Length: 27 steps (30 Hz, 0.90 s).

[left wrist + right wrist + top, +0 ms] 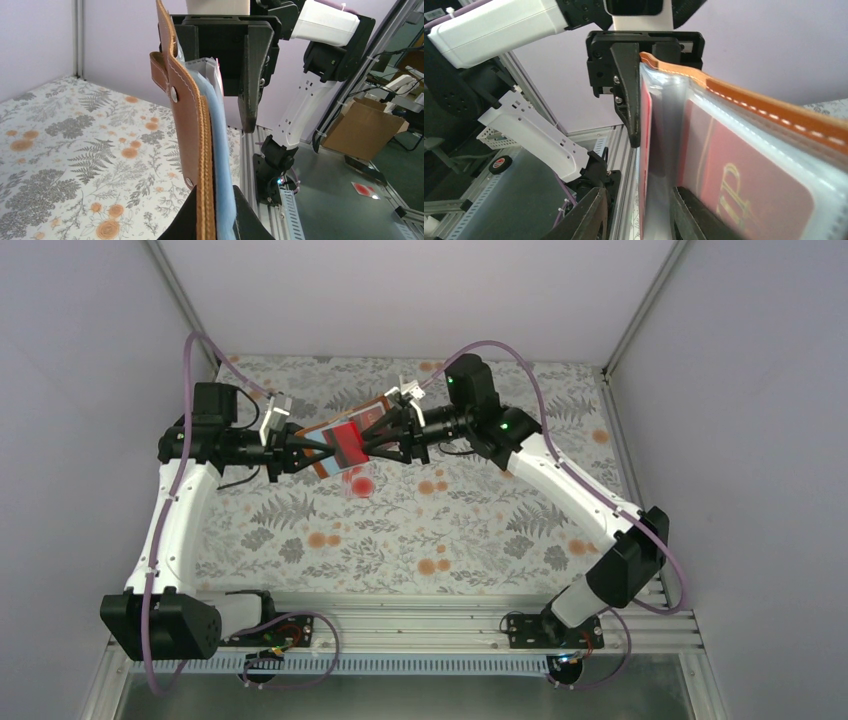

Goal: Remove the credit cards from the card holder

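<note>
The brown leather card holder (338, 440) hangs in the air over the middle of the floral table. My left gripper (318, 448) is shut on its left edge. The left wrist view shows it edge-on, with leather (192, 125) and blue sleeves (220, 160) pinched between the fingers. A solid red credit card (744, 185) with gold marks sits in a clear sleeve. My right gripper (639, 210) is open, its jaws standing either side of another sleeve that holds a red-edged card (644, 150). A pale card with red blotches (358, 483) shows blurred just below the holder. I cannot tell whether it is lying flat or in the air.
The floral cloth (470, 530) covers the table. An aluminium rail (420, 625) runs along the near edge, and lilac walls close in the sides and back. Beyond the rail stands a cardboard box (365, 127), and a small red-spotted piece (364, 189) lies on the grey floor.
</note>
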### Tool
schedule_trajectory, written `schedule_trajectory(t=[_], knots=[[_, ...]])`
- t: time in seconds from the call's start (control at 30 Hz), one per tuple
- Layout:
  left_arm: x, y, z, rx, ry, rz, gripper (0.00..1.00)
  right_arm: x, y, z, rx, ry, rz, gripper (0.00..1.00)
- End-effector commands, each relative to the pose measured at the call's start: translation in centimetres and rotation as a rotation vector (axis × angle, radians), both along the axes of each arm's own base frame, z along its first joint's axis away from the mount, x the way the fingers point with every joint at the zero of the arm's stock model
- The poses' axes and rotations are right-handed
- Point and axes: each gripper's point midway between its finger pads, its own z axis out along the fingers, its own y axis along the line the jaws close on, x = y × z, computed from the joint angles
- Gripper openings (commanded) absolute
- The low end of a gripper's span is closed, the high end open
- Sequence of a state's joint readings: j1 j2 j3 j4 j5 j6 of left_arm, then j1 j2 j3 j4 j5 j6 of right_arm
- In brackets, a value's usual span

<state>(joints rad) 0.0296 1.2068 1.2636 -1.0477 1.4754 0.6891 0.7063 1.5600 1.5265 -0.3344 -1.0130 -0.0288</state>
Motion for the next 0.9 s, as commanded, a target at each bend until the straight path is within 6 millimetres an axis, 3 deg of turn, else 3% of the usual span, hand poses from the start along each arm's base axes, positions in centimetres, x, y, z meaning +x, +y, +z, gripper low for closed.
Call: schedule_trajectory(t=[0.0, 0.37, 0.6, 0.87], knots=[[-0.5, -0.2, 0.8, -0.038, -0.041, -0.034, 0.02, -1.7, -0.6, 2.6, 0.06, -0.066, 0.044, 0.3], [-1.0, -0.2, 1.1, -0.049, -0.061, -0.044, 0.02, 0.9, 0.7, 1.7, 0.024, -0.042, -0.066, 0.13], [-1.4, -0.2, 1.2, -0.058, -0.079, -0.051, 0.02, 1.6, 1.3, 0.7, -0.005, -0.023, -0.096, 0.1], [-1.4, -0.2, 1.3, -0.055, -0.089, -0.052, 0.02, -0.4, 2.9, 0.5, -0.006, -0.022, 0.025, 0.11]])
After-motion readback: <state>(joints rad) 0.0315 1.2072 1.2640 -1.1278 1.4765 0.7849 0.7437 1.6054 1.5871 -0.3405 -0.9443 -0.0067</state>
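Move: The red card sits in the open card holder, its middle about 3 cm to the right hand's left and level with it, perhaps 1 cm lower; its near edge already stands between the right fingertips. The holder's right flap lies some 3 cm farther out and 1 cm to the right of that hand. Loose cards lie on the table roughly 35 cm below, 6 cm ahead and 5 cm left. From the left hand, clamped on the holder's other end, the red card is about 3 cm right and 1 cm ahead. Leftward in the end, by nearly 2 cm, the right hand works in over the red card's edge: it first narrows its part-open fingers around the card and pocket edge until they are almost shut, easing about 1 cm forward, then pushes left towards the left hand with them kept narrow. The left hand keeps its pinch on the holder's left end and hardly moves. ##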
